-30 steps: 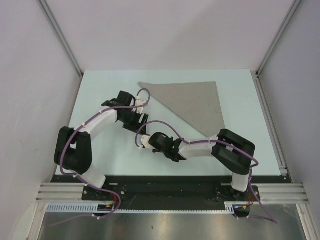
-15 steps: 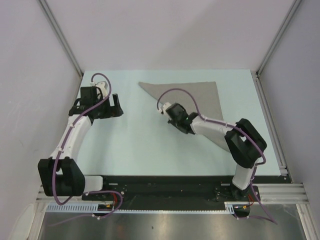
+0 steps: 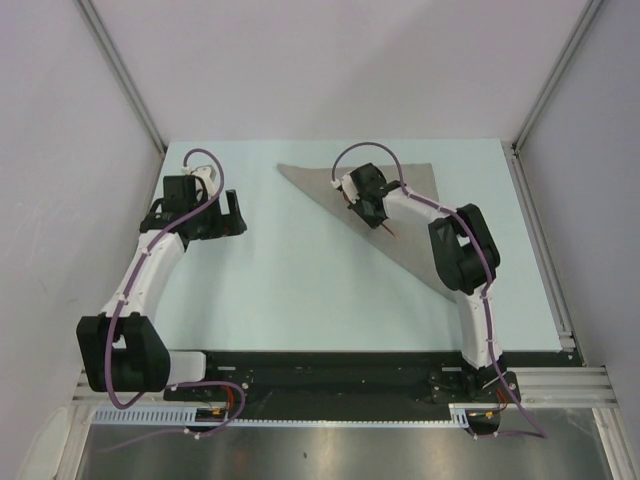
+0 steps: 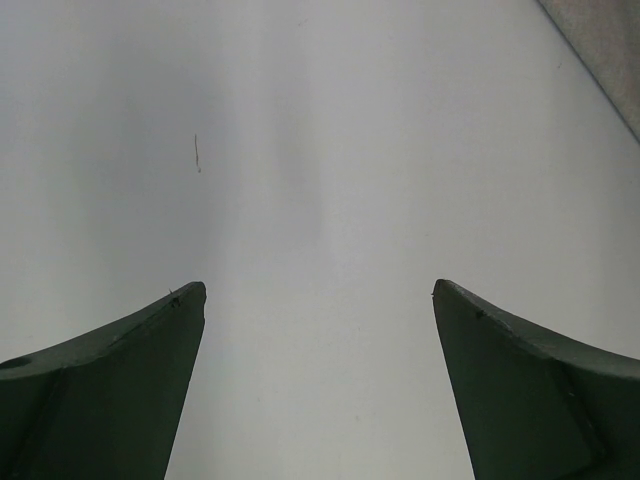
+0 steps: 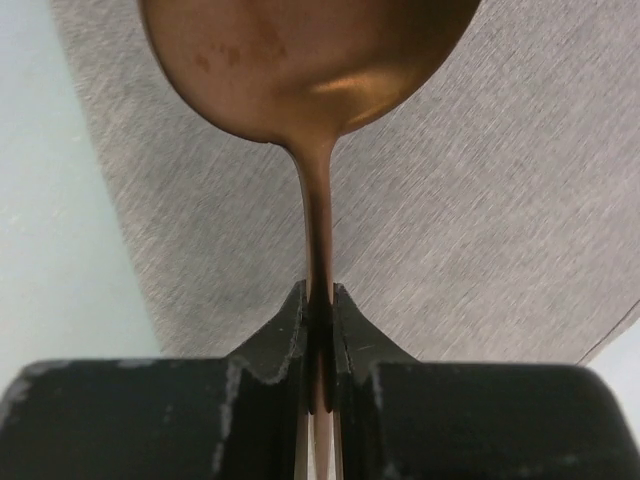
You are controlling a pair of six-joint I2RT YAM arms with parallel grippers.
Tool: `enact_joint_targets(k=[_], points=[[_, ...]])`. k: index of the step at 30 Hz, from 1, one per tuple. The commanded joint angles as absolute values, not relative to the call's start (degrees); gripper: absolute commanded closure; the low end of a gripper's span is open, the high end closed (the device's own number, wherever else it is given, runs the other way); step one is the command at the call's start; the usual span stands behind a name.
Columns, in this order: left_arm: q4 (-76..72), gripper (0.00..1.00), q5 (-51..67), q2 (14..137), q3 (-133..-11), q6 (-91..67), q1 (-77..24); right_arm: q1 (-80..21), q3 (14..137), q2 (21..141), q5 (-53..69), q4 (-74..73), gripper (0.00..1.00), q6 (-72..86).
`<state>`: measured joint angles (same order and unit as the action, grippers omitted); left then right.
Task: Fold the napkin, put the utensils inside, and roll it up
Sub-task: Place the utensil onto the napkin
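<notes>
The napkin (image 3: 310, 180) lies flat at the back of the table, folded into a grey-beige triangle. My right gripper (image 3: 368, 205) hovers over its left part, shut on the thin stem of the brown spoon (image 5: 300, 60). In the right wrist view the jaws (image 5: 320, 300) pinch the stem just below the bowl, with the napkin (image 5: 500, 220) underneath. The end of the spoon's handle (image 3: 389, 230) pokes out below the gripper. My left gripper (image 3: 238, 213) stands wide open over bare table to the left of the napkin, nothing between its fingers (image 4: 318, 290). A napkin corner (image 4: 610, 50) shows at the top right.
The pale green table (image 3: 300, 290) is walled by white panels at the back and both sides. A metal rail runs along the right edge (image 3: 545, 250). The arm bases sit on the black strip at the near edge.
The two grippers were together near the table's middle. The left arm has swung out left and opened. The right arm has carried the spoon back over the napkin.
</notes>
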<state>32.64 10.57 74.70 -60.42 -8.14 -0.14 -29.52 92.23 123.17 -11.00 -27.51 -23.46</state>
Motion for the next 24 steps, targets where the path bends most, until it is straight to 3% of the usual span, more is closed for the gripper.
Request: enact_joint_targets(k=[1, 12, 19, 24], points=[[31.6, 0.0, 10.4, 74.4, -60.4, -9.1, -0.4, -27.7, 97.7, 126.3, -6.8, -33.4, 1.0, -27.4], [31.9, 0.0, 11.1, 75.0, -60.5, -9.0, -0.4, -27.2, 99.8, 129.7, -6.7, -39.5, 0.95, -27.0], [31.8, 0.0, 11.5, 74.7, -60.5, -9.0, -0.4, -27.2, 99.7, 129.3, -8.9, -40.3, 0.74, -26.3], [31.9, 0.0, 11.6, 74.6, -60.6, -9.1, -0.4, -27.2, 99.8, 128.8, -9.5, -40.2, 0.69, -26.2]])
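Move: The right hand already holds the utensil, bowl forward-left of the fingers, barely 1 cm above its resting spot on the napkin, which is about 1 cm ahead and straight below. From this hand the napkin's slanting edge passes level with it, roughly 6 cm to the left; its far left corner is some 15 cm ahead and 23 cm left, its far right corner 15 cm ahead and 14 cm right. From the left hand that resting spot lies about 10 cm ahead, 32 cm right and 14 cm below. The right fingers let go of the utensil's handle, parting to about a third open and still straddling it, once the hand has eased down and forward, under 1 cm each way, against the napkin's middle part. The wrist tips the fingers some 5 degrees back towards the base on the way down, then the hand stays almost still while they open. ##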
